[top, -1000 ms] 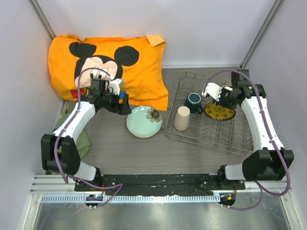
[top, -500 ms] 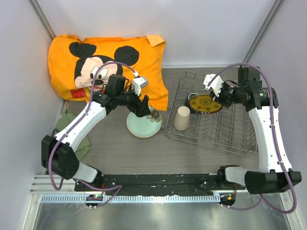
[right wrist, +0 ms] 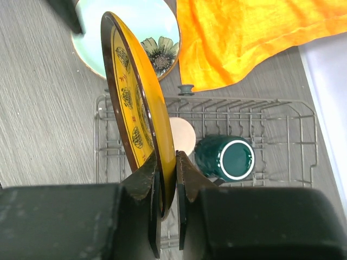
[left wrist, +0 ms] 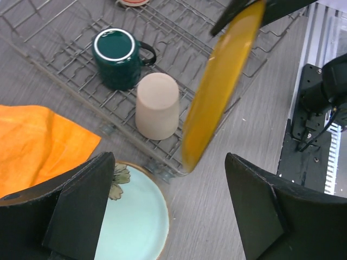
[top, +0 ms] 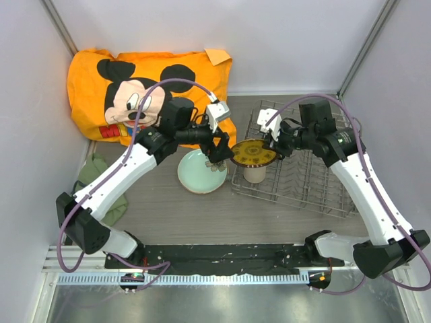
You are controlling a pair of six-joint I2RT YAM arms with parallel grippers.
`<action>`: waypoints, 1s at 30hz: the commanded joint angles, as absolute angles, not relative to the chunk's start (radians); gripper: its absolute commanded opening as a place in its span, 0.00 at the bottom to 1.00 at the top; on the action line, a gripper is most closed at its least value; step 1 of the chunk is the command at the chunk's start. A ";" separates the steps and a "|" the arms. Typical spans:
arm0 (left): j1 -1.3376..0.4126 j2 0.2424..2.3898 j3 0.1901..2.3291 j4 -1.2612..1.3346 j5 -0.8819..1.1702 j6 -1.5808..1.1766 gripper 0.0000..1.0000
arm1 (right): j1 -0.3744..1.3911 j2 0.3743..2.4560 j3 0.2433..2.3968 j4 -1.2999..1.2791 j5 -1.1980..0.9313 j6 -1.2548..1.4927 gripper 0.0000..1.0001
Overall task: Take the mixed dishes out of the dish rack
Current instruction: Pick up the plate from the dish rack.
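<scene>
My right gripper (top: pixel 273 143) is shut on the rim of a yellow-brown plate (top: pixel 254 153) and holds it in the air over the left end of the grey wire dish rack (top: pixel 306 182). In the right wrist view the fingers clamp the plate (right wrist: pixel 135 108) edge-on. A beige cup (left wrist: pixel 157 105) stands upside down and a teal mug (left wrist: pixel 116 57) stands in the rack. A pale-green floral plate (top: pixel 199 173) lies on the table left of the rack. My left gripper (top: pixel 223 153) is open and empty beside the held plate's left edge (left wrist: pixel 222 81). A sliver of a red-orange bowl (left wrist: pixel 133 2) shows at the rack's far side.
An orange Mickey Mouse pillow (top: pixel 155 87) fills the back left. A green cloth (top: pixel 111 195) lies by the left wall. Enclosure walls stand close on the left, back and right. The arm bases sit along the near edge.
My right gripper lifted the yellow-brown plate from the rack and carried it left to the rack's left end. My left arm swung right, over the floral plate, up to it.
</scene>
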State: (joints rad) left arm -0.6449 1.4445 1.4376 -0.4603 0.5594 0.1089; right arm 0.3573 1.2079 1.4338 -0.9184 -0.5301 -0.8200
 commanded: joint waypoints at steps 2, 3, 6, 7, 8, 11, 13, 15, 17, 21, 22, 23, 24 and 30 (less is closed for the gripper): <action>-0.693 1.442 1.459 -0.425 0.522 0.124 0.88 | 0.393 1.216 1.433 -0.801 -0.523 -0.747 0.01; -0.696 1.448 1.456 -0.425 0.522 0.124 0.88 | 0.397 1.216 1.434 -0.795 -0.528 -0.739 0.01; -0.703 1.456 1.447 -0.425 0.535 0.126 0.84 | 0.408 1.221 1.437 -0.784 -0.548 -0.720 0.01; -0.706 1.460 1.447 -0.426 0.546 0.126 0.80 | 0.411 1.223 1.437 -0.782 -0.551 -0.718 0.01; -0.710 1.463 1.444 -0.425 0.551 0.127 0.77 | 0.416 1.224 1.437 -0.781 -0.549 -0.715 0.01; -0.715 1.470 1.437 -0.423 0.555 0.123 0.62 | 0.423 1.230 1.431 -0.773 -0.560 -0.703 0.05; -0.715 1.471 1.439 -0.420 0.555 0.123 0.27 | 0.426 1.229 1.422 -0.761 -0.572 -0.692 0.06; -0.715 1.474 1.436 -0.414 0.549 0.117 0.07 | 0.433 1.226 1.405 -0.749 -0.572 -0.687 0.08; -0.715 1.468 1.428 -0.408 0.543 0.117 0.00 | 0.433 1.220 1.387 -0.741 -0.561 -0.687 0.08; -0.713 1.442 1.405 -0.399 0.485 0.121 0.00 | 0.433 1.204 1.347 -0.724 -0.531 -0.689 0.24; -0.713 1.437 1.398 -0.393 0.471 0.124 0.00 | 0.431 1.201 1.339 -0.721 -0.520 -0.689 0.29; -0.706 1.428 1.379 -0.384 0.454 0.123 0.00 | 0.431 1.189 1.321 -0.716 -0.499 -0.686 0.39; -0.698 1.410 1.367 -0.374 0.443 0.117 0.00 | 0.433 1.183 1.312 -0.706 -0.489 -0.683 0.48; -0.520 1.373 1.284 -0.298 0.512 -0.046 0.00 | 0.433 1.112 1.243 -0.673 -0.427 -0.678 0.66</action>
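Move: The yellow plate hangs from the right hand's pinch on its right rim, its middle about 6 cm left of that hand and 3 cm back; the open left fingers wait about 15 cm to its left. From the left hand the plate's middle is some 9 cm right, 3 cm back and slightly below. From the left hand too, the beige cup is about 12 cm right, the green mug 18 cm right and 7 cm ahead, both about 14 cm down; the teal plate is 8 cm left, 19 cm down. The left fingers close and pinch the yellow plate's left rim after easing about 2 cm right and a little back, while the right hand, still holding the opposite rim, feeds the plate some 3 cm left. The right fingers then open and let go as that hand sinks about 3.5 cm; the left hand lowers the plate about 5 cm, turning left at the last. ##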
